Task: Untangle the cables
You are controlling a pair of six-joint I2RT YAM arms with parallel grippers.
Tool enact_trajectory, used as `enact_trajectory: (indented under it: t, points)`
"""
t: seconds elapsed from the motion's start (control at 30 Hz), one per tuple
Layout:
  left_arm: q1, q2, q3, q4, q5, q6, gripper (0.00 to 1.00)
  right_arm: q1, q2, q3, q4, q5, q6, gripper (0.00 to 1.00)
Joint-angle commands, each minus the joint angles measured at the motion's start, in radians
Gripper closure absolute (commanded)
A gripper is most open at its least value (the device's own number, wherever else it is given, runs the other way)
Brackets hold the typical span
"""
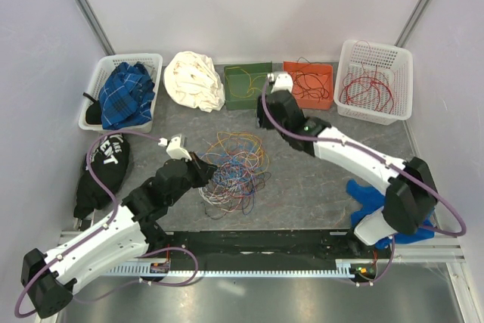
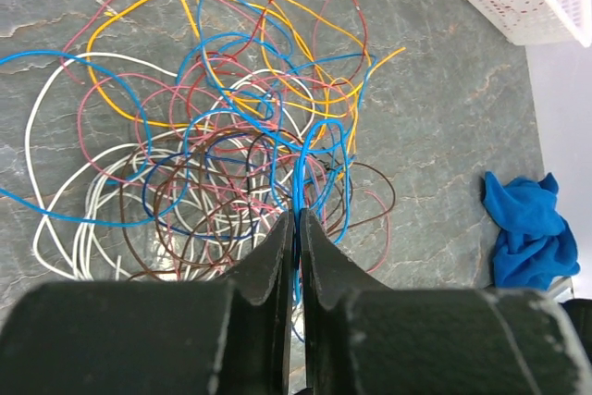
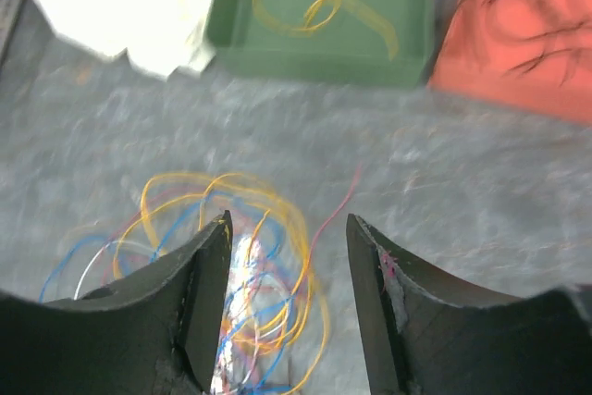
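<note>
The cables (image 1: 236,170) lie as a loose tangle of blue, yellow, red, pink, brown and white wires mid-table. My left gripper (image 1: 206,166) sits at the tangle's left edge. In the left wrist view its jaws (image 2: 298,215) are pressed together on a blue cable (image 2: 310,159) that runs up into the tangle (image 2: 222,145). My right gripper (image 1: 264,117) hovers above the table between the tangle and the back trays. It stands open (image 3: 289,221) with nothing between its fingers, and the blurred cables (image 3: 250,265) lie below it.
Along the back stand a white basket (image 1: 94,85) with a blue plaid cloth, a white cloth (image 1: 194,81), a green tray (image 1: 247,87) with yellow wire, an orange tray (image 1: 310,87) with dark brown wire and a white basket (image 1: 374,81) with red wires. A black bag (image 1: 106,168) lies left, a blue cloth (image 1: 374,198) right.
</note>
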Motion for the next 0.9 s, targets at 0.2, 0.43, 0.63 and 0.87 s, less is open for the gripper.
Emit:
enact_trajectory:
  t: [0.2, 0.43, 0.63, 0.87]
  points:
    - [0.001, -0.030, 0.070, -0.059, -0.107, 0.017, 0.92, 0.269, -0.282, -0.454, 0.261, -0.060, 0.144, 0.41]
    - [0.001, -0.073, 0.192, -0.098, -0.164, 0.101, 0.93, 0.355, -0.417, -0.514, 0.322, -0.045, 0.122, 0.39]
    - [0.001, -0.050, 0.331, -0.096, -0.135, 0.204, 0.92, 0.355, -0.453, -0.475, 0.356, -0.092, 0.053, 0.37]
    - [0.001, -0.001, 0.432, -0.128, -0.129, 0.292, 0.93, 0.354, -0.361, -0.417, 0.267, 0.095, 0.006, 0.36]
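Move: The tangled cable pile has its middle about 5 cm ahead of the left hand, 7 cm to its right and some 14 cm below; that hand already pinches a blue cable running into it. From the empty, open right hand the pile lies roughly 14 cm back, 11 cm to the left and 20 cm down. The green box sits some 22 cm ahead of the right hand and 5 cm left, the orange box equally far ahead and 17 cm right, both low. The blue cable, still pinched in the nearly shut left fingers, is lifted about 16 cm off the pile after a small shift left, the fingertips tilting up. Meanwhile the right hand swings back some 16 cm and a little left from the boxes towards the pile, dipping on the way and rising again to about its first height; it turns counter-clockwise, fingers wide open and empty. ##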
